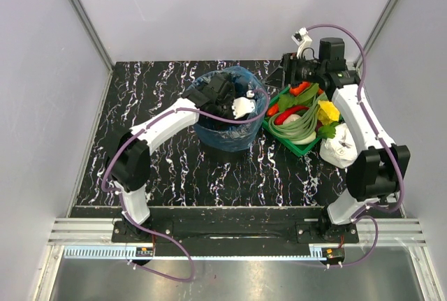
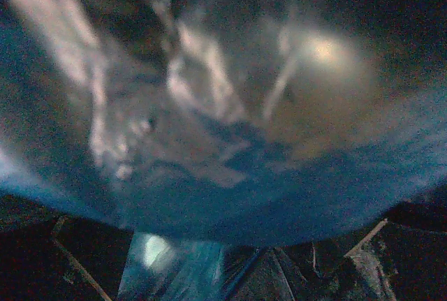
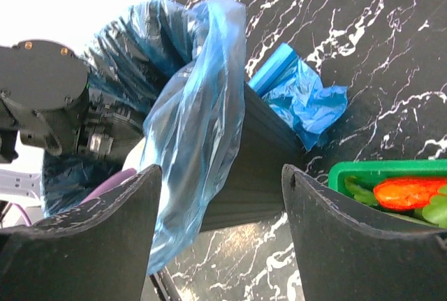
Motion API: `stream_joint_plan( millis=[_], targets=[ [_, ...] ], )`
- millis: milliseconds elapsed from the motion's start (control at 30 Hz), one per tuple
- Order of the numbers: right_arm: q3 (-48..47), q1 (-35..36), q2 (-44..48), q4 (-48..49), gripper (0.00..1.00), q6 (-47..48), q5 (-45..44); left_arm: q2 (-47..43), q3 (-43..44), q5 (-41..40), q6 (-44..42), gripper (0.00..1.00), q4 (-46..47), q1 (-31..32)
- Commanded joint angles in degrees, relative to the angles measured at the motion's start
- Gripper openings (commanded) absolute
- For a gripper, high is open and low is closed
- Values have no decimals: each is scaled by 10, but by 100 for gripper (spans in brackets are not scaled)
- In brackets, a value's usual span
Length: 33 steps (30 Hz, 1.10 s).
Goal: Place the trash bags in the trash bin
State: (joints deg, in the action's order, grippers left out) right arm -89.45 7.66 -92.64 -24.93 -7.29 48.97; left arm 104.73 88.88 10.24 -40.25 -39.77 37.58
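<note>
The black trash bin (image 1: pixel 204 132) stands mid-table, lined with a translucent blue trash bag (image 1: pixel 246 77) whose film folds over the rim. My left gripper (image 1: pixel 222 96) reaches down inside the bin. Its wrist view shows only blurred blue film (image 2: pixel 209 196) close up, its fingers unclear. My right gripper (image 3: pixel 222 175) is open beside the bin's black wall (image 3: pixel 262 161) with nothing between its fingers. A flap of the bag (image 3: pixel 199 119) hangs over the rim just beyond the left finger. A second crumpled blue trash bag (image 3: pixel 307 95) lies on the table behind the bin.
A green tray (image 1: pixel 304 151) of vegetables sits right of the bin, its corner also in the right wrist view as the tray (image 3: pixel 349 170). A white plastic lump (image 1: pixel 339 149) lies by the right arm. Cage walls close the table's back and sides.
</note>
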Motion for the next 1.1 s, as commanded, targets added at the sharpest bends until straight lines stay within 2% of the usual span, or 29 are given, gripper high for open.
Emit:
stream_joint_plan(
  millis=[0,233,533,700,900,1067],
  targets=[
    [-48,-1,-31,53,75,-48,31,-34,-4,-4,1,96,22,9],
    [-96,12,-85,63,72,-68,44,-33,-4,-7,3,96,22,13],
    [-116,33,-123,65,59,-74,56,-29,-3,-14,0,96,22,15],
    [-112,39,-125,64,47,-71,54,-28,-2,-13,0,96,22,16],
    [-113,39,-124,52,22,-52,37,-33,-4,-13,0,96,22,17],
    [-132,38,-132,34,13,-30,20,-40,-13,-15,-1,96,23,18]
  ],
)
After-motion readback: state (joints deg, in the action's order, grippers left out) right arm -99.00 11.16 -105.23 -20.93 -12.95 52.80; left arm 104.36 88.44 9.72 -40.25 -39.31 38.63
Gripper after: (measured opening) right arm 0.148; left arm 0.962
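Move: The upright gathered fold of the trash bag's rim is the right gripper's goal, about 4 cm ahead, 5 cm left and 2 cm below. The bin's mouth centres roughly 9 cm back, 11 cm left; the blue bag roll lies some 4 cm ahead, 14 cm left on the table, the green crate level but 17 cm right. From the left hand, down inside the lined bin, that fold stands around 7 cm ahead, 8 cm right and 14 cm up. Push the open right gripper forward about 4 cm beside the trash bag's standing rim, then swing it some 4 cm left and a little down so the fold comes between the fingers. Shut the fingers there and pinch the film, the wrist turning hardly 5 degrees. Leave the left hand still inside the bin, fingers wide. ##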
